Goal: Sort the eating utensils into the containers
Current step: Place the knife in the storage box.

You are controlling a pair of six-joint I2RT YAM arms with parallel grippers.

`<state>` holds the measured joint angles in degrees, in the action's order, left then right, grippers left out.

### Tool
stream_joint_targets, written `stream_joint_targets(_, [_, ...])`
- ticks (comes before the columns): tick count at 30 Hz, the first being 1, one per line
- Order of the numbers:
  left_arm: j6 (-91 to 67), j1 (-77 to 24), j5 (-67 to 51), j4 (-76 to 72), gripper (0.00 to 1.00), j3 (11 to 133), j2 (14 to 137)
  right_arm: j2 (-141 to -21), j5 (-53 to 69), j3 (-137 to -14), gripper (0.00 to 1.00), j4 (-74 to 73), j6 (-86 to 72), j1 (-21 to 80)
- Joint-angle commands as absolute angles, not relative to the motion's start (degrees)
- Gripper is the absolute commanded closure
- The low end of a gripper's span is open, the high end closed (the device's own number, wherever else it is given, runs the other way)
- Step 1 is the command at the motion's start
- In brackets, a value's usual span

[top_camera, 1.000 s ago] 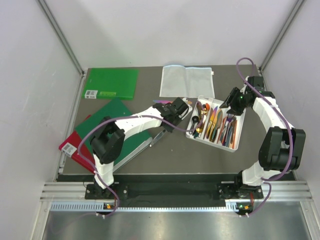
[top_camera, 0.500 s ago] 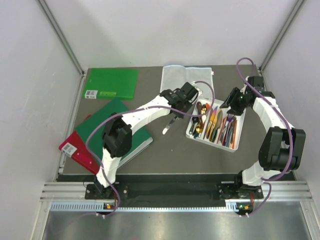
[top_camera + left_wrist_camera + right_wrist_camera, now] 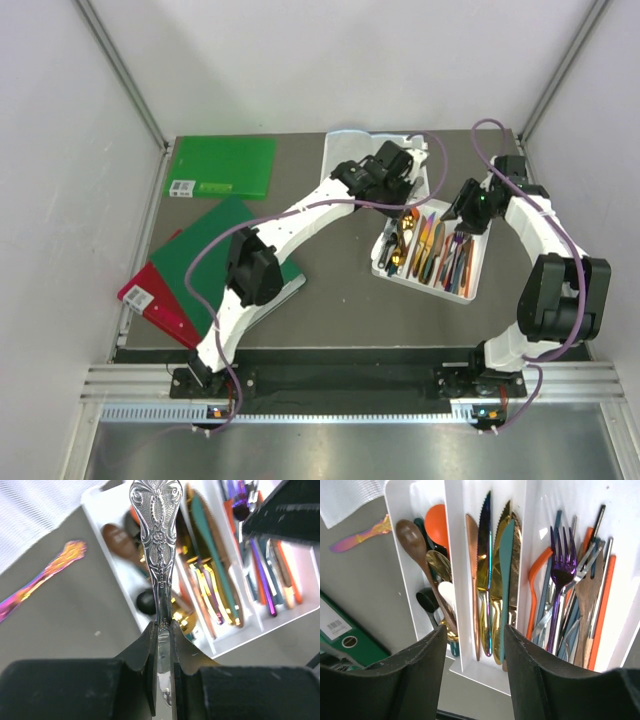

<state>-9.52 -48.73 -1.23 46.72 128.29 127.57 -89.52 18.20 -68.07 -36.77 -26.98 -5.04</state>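
Observation:
My left gripper (image 3: 162, 630) is shut on a silver utensil with an ornate handle (image 3: 157, 540). It hangs over the left end of the white compartment tray (image 3: 125, 580), near the tray's far left corner in the top view (image 3: 395, 178). The tray (image 3: 455, 580) holds spoons (image 3: 420, 550) on the left, knives (image 3: 495, 580) in the middle, and a purple fork (image 3: 562, 575) with chopsticks on the right. An iridescent utensil (image 3: 40, 582) lies on the table left of the tray. My right gripper (image 3: 475, 635) hovers open above the tray (image 3: 483, 262), holding nothing.
A white mesh pouch (image 3: 350, 160) lies behind the tray, partly under my left arm. Green books (image 3: 222, 167) (image 3: 215, 250) and a red one (image 3: 150, 298) cover the table's left side. White walls close in on both sides.
My left arm has swung from the table's middle up and right to the tray's far left corner, carrying the silver utensil. The right arm has not moved.

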Motion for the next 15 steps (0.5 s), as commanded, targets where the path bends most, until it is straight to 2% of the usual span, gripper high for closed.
stream_joint_targets(1, [-13.18,-48.52,-8.52,42.02,1.00,132.54,132.53,-85.79,16.18,-66.54,0.51,-37.79,-25.66,-5.27])
stream_joint_targets(5, [-16.51,-48.60,-14.40,38.77,1.00,131.66,135.43,-82.89,15.03,-64.34,0.51,-38.41,-26.01,-5.54])
stream_joint_targets(15, [-20.39,-48.51,-15.73,35.16,1.00,134.47,140.18,-76.03,14.59,-56.61,0.51,-40.78,-27.51,-5.54])
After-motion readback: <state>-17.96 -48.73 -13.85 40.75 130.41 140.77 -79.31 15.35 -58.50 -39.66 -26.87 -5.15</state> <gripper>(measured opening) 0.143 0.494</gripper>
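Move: The storage box's middle knife compartment lies about 8 cm right of the left hand, roughly level with it fore and aft, and 15 cm below. The spoon compartment is almost straight beneath that hand; the fork compartment is 15 cm right and 4 cm back. The rainbow utensil lies some 11 cm left and 7 cm ahead on the table. From the right hand, the knife compartment is about 4 cm left, level fore and aft, and 10 cm below. Left hand lowers the held knife about 10 cm and rightward towards the knife compartment; right backs 5 cm. ##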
